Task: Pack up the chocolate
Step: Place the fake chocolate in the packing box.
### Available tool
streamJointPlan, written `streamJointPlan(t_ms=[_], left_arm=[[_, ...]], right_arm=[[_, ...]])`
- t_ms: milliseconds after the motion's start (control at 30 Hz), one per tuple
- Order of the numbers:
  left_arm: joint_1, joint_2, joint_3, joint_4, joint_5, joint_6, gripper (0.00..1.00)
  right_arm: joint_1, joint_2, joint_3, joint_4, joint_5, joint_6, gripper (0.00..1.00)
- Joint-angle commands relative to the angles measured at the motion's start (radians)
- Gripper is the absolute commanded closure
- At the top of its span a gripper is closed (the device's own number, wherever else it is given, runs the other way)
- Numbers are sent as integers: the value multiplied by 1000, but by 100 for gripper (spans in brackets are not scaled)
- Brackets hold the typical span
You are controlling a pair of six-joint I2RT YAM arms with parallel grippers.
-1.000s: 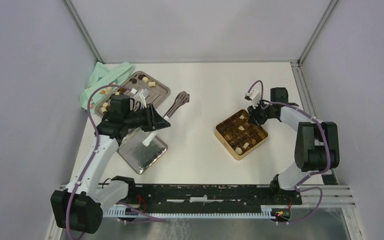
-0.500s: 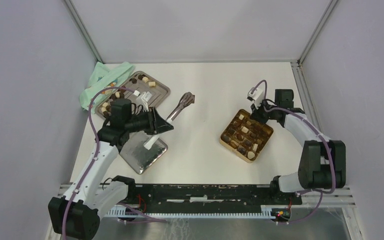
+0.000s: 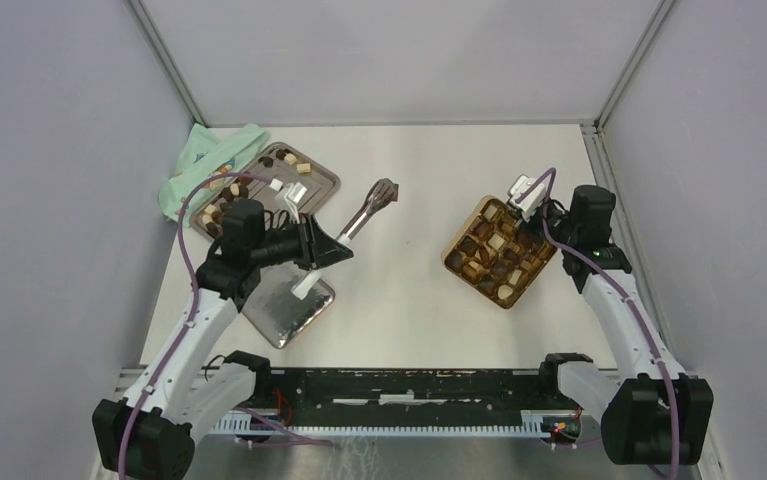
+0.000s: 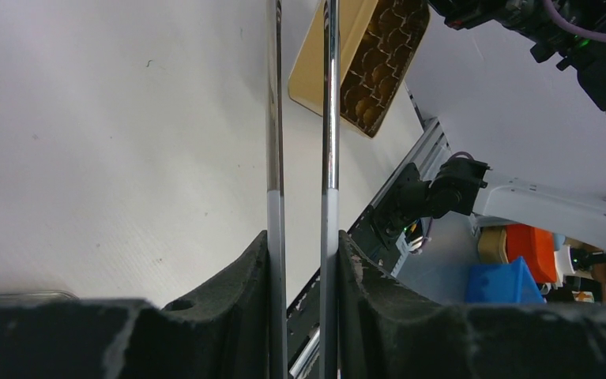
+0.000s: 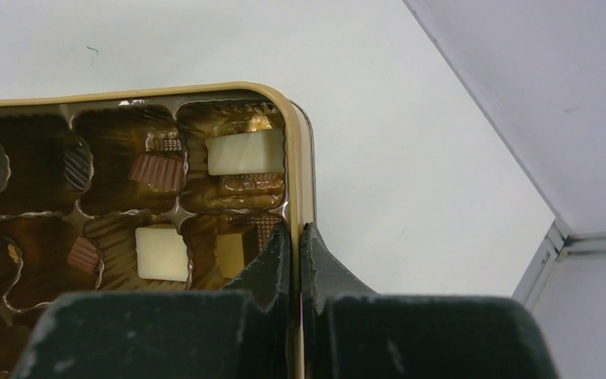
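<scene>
The chocolate (image 3: 497, 242) fills several cells of the gold tin (image 3: 475, 285) at the right; brown and white pieces (image 5: 244, 151) show close up in the right wrist view. More chocolate pieces (image 3: 227, 190) lie on a metal tray (image 3: 331, 180) at the back left. My right gripper (image 3: 542, 222) is shut on the tin's far-right rim (image 5: 303, 158), one finger inside and one outside (image 5: 295, 237). My left gripper (image 3: 324, 245) is shut on metal tongs (image 3: 369, 210), whose two arms (image 4: 274, 118) run up between its pads (image 4: 302, 245) toward the tin (image 4: 323, 63).
A mint-green bag (image 3: 209, 160) lies at the back-left corner beside the loaded tray. A second, bare metal tray (image 3: 279, 320) sits under the left arm. The enclosure's wall and frame rail (image 3: 609, 190) stand close to the right of the tin.
My right gripper closed on the tin's rim and lifted it. My left gripper and the tongs drifted a little to the right.
</scene>
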Motion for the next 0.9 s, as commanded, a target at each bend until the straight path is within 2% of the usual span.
streamJointPlan(t_ms=[0, 67, 200, 333, 467, 700, 867], left_arm=[[-34, -32, 13, 103, 36, -53, 98], [-52, -39, 13, 120, 35, -66, 98], [-95, -55, -11, 188, 31, -116, 98], [-155, -63, -49, 255, 6, -173, 98], [-261, -39, -66, 300, -64, -204, 98], [-502, 135, 1, 359, -190, -177, 98], [-603, 266, 51, 361, -229, -155, 98]], right_arm=[[1, -31, -4, 103, 101, 82, 100], [1, -4, -3, 114, 108, 172, 100], [0, 107, -38, 164, 11, 420, 100], [1, 190, -87, 273, 0, 599, 100], [3, 240, -160, 405, 2, 796, 98], [3, 282, -215, 474, 46, 816, 81], [3, 307, -198, 454, 0, 785, 65]])
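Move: The packing box is in the right hand's closed fingers by its far right rim, raised off the table and tilted back towards the robot; its middle is about 6 cm back, 4 cm left and 5 cm below that hand. Its spot on the table lies roughly 5 cm back, 8 cm left and 17 cm down. From the left hand, which holds the tongs, the box is some 31 cm right, about level fore and aft, 9 cm lower; the empty tray is 6 cm back, 12 cm left, 22 cm down. The packing box is lowered to the table by the right hand, which sinks about 12 cm, tipping down and rolling its left side up some 30 degrees, then opens its fingers at the rim. Meanwhile the left hand, keeping its grip on the tongs, swings right and back towards the box, rising slightly before dipping and turning clockwise, so the tong tips come in over the cells. ##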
